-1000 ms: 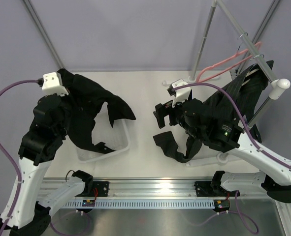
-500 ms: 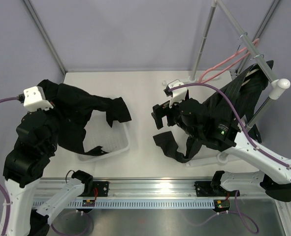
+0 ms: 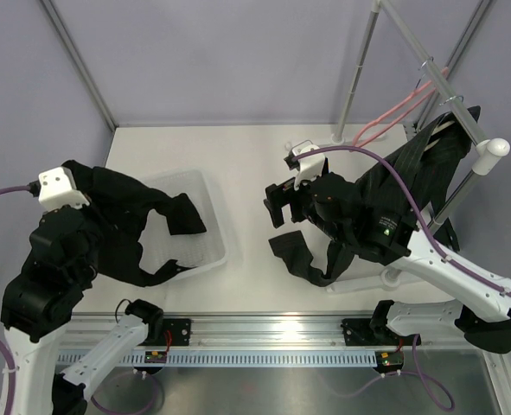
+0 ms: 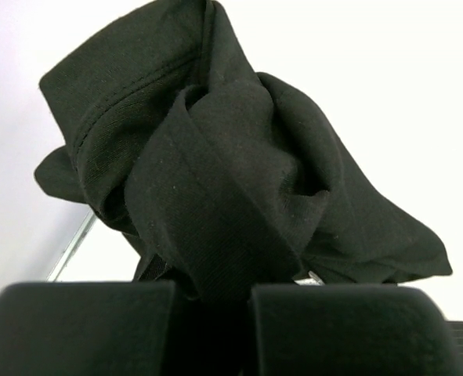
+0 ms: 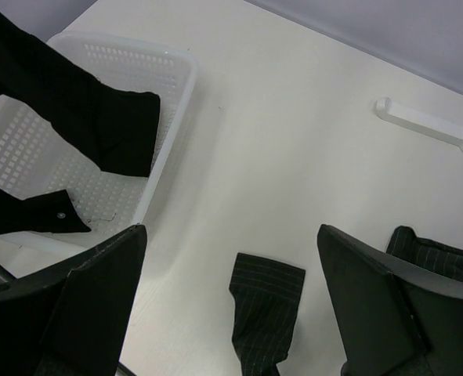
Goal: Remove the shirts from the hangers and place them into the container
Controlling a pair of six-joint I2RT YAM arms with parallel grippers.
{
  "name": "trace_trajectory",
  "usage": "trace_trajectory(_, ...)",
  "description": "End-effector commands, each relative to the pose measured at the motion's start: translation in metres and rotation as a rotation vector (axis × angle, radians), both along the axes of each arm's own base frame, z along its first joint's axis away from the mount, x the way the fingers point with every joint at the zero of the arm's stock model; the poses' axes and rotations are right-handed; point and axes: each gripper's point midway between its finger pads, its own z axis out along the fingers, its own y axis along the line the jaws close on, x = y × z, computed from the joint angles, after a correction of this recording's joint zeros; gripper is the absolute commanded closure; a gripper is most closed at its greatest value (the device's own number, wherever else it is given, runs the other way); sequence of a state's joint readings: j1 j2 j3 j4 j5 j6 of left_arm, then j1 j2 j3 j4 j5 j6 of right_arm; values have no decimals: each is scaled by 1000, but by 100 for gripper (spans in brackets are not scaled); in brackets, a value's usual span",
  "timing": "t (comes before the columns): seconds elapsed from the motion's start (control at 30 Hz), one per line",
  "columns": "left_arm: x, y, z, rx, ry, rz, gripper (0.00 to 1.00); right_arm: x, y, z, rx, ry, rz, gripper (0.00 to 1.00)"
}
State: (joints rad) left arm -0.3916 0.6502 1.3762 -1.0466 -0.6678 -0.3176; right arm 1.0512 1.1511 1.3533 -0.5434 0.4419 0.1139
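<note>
My left gripper (image 4: 211,329) is shut on a bunched fold of the plain black shirt (image 4: 215,172). In the top view that gripper (image 3: 80,192) holds the black shirt (image 3: 143,216) at the container's left end, and the cloth trails across the white perforated container (image 3: 213,226). My right gripper (image 3: 281,203) hangs open and empty over the table. Its jaws (image 5: 231,235) stand wide above the pinstriped shirt's sleeve cuff (image 5: 264,309). The pinstriped shirt (image 3: 424,169) hangs on the rack at the right, sleeve (image 3: 303,255) on the table. A bare pink hanger (image 3: 393,112) hangs on the pole.
The grey rack pole (image 3: 458,108) slants across the upper right, with a white knob (image 3: 495,149) at its near end. A white rack foot (image 5: 427,121) lies on the table beyond the right gripper. Frame posts stand at the back left (image 3: 78,65) and back right.
My left arm has swung left and toward the near edge, dragging the black shirt lower over the container and uncovering its far side. The right arm has barely shifted left.
</note>
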Motion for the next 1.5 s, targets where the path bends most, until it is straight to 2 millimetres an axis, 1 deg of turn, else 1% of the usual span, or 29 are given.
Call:
trace_trajectory(0.0,3,-2,20,-33,-83,-5,100,-1,5,15,52,-11,20,1)
trace_trajectory(0.1,34,-37,-9,-54,-14,-132,100,-1,6,14,52,-6,19,1)
trace_trajectory(0.13,49,-50,-23,-57,28,-165,100,-1,7,14,49,-5,21,1)
trace_trajectory(0.17,60,-67,-47,-75,87,-220,100,-1,6,15,50,-5,21,1)
trace_trajectory(0.23,85,-90,-64,-121,100,-271,100,-2,5,17,53,-7,19,1)
trace_trajectory(0.27,92,-102,-82,-141,135,-313,100,-2,4,19,53,-11,19,0)
trace_trajectory(0.33,108,-115,-88,-171,125,-343,100,-2,3,20,47,-13,18,1)
trace_trajectory(0.37,117,-121,-99,-182,156,-355,100,-3,4,25,54,-16,21,1)
trace_trajectory(0.47,135,-124,-124,-213,212,-334,100,-3,4,27,53,-13,27,1)
trace_trajectory(0.57,145,-107,-151,-266,245,-241,100,-5,2,29,59,-13,31,1)
trace_trajectory(0.67,147,-79,-194,-321,311,-112,100,-8,-1,32,68,-17,32,1)
trace_trajectory(0.7,148,-75,-204,-349,321,-93,100,-9,-3,35,74,-20,32,1)
trace_trajectory(0.73,141,-73,-229,-396,354,-68,100,-9,-4,36,81,-21,32,1)
trace_trajectory(0.77,140,-68,-238,-459,355,-69,100,-10,-5,37,83,-23,30,1)
trace_trajectory(0.8,144,-67,-245,-496,340,-69,100,-10,-6,40,94,-26,29,1)
trace_trajectory(0.83,137,-67,-266,-539,374,-54,100,-11,-6,41,97,-26,37,1)
trace_trajectory(0.97,138,-84,-295,-699,445,-125,100,-14,-3,40,83,-24,57,1)
trace_trajectory(1.03,143,-94,-304,-761,469,-144,100,-14,1,32,52,-4,70,0)
trace_trajectory(1.07,143,-102,-304,-797,474,-184,100,-15,3,27,43,5,78,1)
trace_trajectory(1.1,144,-107,-302,-812,474,-203,95,-16,4,24,38,11,84,0)
trace_trajectory(1.13,147,-109,-296,-822,454,-222,86,-18,7,19,41,23,96,1)
trace_trajectory(1.17,146,-113,-290,-819,446,-238,64,-20,9,8,29,40,105,1)
trace_trajectory(1.23,148,-110,-270,-776,405,-240,52,-23,11,-1,29,66,116,1)
trace_trajectory(1.27,142,-113,-255,-730,381,-242,47,-25,11,-9,18,79,120,0)
trace_trajectory(1.33,143,-110,-218,-665,306,-250,31,-27,12,-16,11,87,123,0)
trace_trajectory(1.37,134,-109,-202,-634,280,-245,26,-30,14,-26,-6,99,132,1)
trace_trajectory(1.4,131,-108,-187,-611,254,-250,23,-33,16,-31,-16,105,136,0)
trace_trajectory(1.43,132,-106,-159,-576,199,-264,20,-32,14,-35,-24,107,112,0)
trace_trajectory(1.47,129,-104,-146,-550,169,-255,17,-40,18,-42,-42,112,123,1)
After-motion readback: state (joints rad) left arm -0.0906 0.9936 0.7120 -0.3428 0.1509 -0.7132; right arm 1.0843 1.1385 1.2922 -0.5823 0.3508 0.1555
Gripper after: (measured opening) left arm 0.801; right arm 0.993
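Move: The container's middle lies about 11 cm ahead of the left hand, 10 cm to its right and some 34 cm below; that hand already grips the bunched black shirt, whose sleeves hang over the container. The striped shirt's cuff lies on the table some 2 cm farther out than the left hand and 41 cm to its right. From the right hand the container is roughly 5 cm ahead, 23 cm left and 32 cm down. The left hand swings the held shirt steeply down some 32 cm, forward and right into the container, wavering back left partway, tipping its fingers about 30 degrees down and rolling left side low. There the fingers open wide, let go and rise about 10 cm, while the empty, open right hand finally eases a few centimetres down and back. ##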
